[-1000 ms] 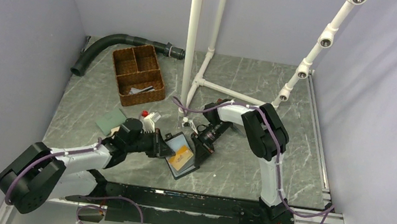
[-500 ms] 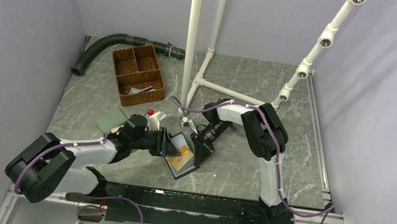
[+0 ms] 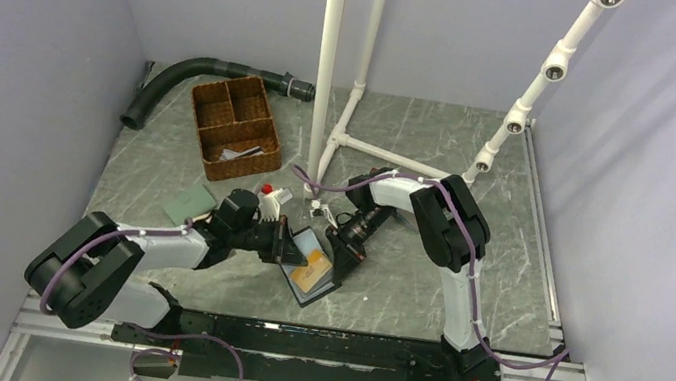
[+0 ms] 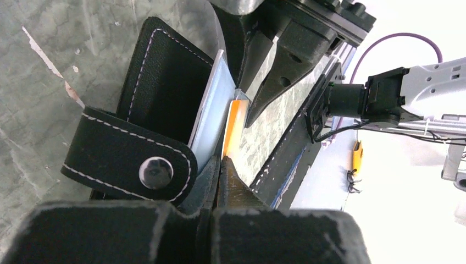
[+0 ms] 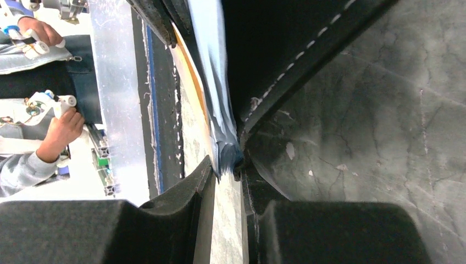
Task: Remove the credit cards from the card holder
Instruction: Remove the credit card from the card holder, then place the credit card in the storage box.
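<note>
The card holder (image 3: 314, 291) lies open on the table between both arms, black outside (image 4: 165, 71) with a light blue inner panel. An orange-yellow credit card (image 3: 312, 272) sticks out of it, seen edge-on (image 4: 233, 124) in the left wrist view. My left gripper (image 3: 286, 248) is at the holder's left side, its jaws pressed together (image 4: 222, 160) right where the card's near edge ends. My right gripper (image 3: 340, 264) is at the holder's right edge, shut on the blue panel's corner (image 5: 225, 165). The card (image 5: 189, 60) runs along that panel.
A wicker basket (image 3: 234, 127) and a black hose (image 3: 200, 74) sit at the back left. A white pipe frame (image 3: 347, 101) stands behind the holder. A green wallet (image 3: 189, 203) lies just left of my left gripper.
My left arm has reached further right to the holder; its jaws opened briefly and have shut again at the orange card's edge. The right arm and the holder have stayed put.
</note>
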Controlling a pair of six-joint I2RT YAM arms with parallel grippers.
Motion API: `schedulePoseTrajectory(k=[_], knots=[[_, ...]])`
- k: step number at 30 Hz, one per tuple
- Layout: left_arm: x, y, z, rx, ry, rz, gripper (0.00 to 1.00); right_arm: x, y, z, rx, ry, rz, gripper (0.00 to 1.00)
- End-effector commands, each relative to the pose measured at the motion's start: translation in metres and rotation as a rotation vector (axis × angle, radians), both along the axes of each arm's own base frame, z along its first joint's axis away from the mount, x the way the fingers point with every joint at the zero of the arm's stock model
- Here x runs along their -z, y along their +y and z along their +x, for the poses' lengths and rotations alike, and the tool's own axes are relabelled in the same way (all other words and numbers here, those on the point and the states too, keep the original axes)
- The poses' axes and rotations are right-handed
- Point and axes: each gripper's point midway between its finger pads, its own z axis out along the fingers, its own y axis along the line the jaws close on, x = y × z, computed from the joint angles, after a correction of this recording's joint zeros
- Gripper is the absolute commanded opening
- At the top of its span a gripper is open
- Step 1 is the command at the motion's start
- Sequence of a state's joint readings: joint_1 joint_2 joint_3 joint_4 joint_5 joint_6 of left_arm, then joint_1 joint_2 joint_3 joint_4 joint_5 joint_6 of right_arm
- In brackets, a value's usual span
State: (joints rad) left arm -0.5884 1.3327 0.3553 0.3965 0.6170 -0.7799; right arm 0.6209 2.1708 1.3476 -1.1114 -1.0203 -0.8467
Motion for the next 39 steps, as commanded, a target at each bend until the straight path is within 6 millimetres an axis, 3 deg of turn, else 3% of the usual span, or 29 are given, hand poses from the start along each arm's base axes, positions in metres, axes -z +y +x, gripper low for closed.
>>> schedulePoseTrajectory(k=[1,12,19,20,27,29,33,39], knots=[[-0.022,-0.003,0.005,0.031,-0.071,-0.038,0.0,-0.003,0.005,0.011,0.012,-0.028,0.037,0.0],[-0.04,0.049,0.023,-0.2,-0.064,-0.032,0.0,0.015,-0.018,0.025,0.05,-0.048,-0.07,0.0],[-0.07,0.082,0.056,-0.319,-0.084,-0.005,0.0,0.02,-0.035,0.028,0.013,-0.107,-0.14,0.0],[-0.075,0.089,0.063,-0.337,-0.083,-0.003,0.0,0.019,-0.036,0.028,0.011,-0.107,-0.137,0.04],[-0.112,0.14,0.134,-0.485,-0.116,0.038,0.0,0.011,-0.041,0.027,0.028,-0.118,-0.119,0.42],[-0.119,0.164,0.162,-0.578,-0.118,0.055,0.0,0.009,-0.043,0.03,0.039,-0.135,-0.119,0.5],[-0.131,0.202,0.217,-0.708,-0.126,0.103,0.0,0.007,-0.046,0.033,0.052,-0.162,-0.125,0.57],[-0.139,0.247,0.289,-0.828,-0.143,0.153,0.0,0.008,-0.047,0.033,0.054,-0.17,-0.128,0.58]])
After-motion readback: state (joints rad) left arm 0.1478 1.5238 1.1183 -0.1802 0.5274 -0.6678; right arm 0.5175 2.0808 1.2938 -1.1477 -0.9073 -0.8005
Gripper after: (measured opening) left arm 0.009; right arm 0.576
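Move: The left hand already grips the orange card's edge; the basket's near compartment, with two or three loose cards, is about 25 cm ahead, 18 cm left and 3 cm below. The card holder's middle is some 3 cm to this hand's right, level fore and aft, 4 cm below; the tan wallet is 22 cm left, 4 cm ahead, 5 cm below. From the right hand, which grips the holder's edge, its middle is about 6 cm left, 2 cm ahead and 1 cm below. Fingers kept shut, the left hand pulls the orange card up and left out of the holder's sleeve, then sweeps fast forward and left to the basket, roughly 25 cm forward, 22 cm left and 12 cm up in all, swinging about 40 degrees counter-clockwise. The right hand shifts a little forward and keeps its hold on the holder through the pull, then draws off to the right, 4 cm altogether, as its fingers open and let go. ##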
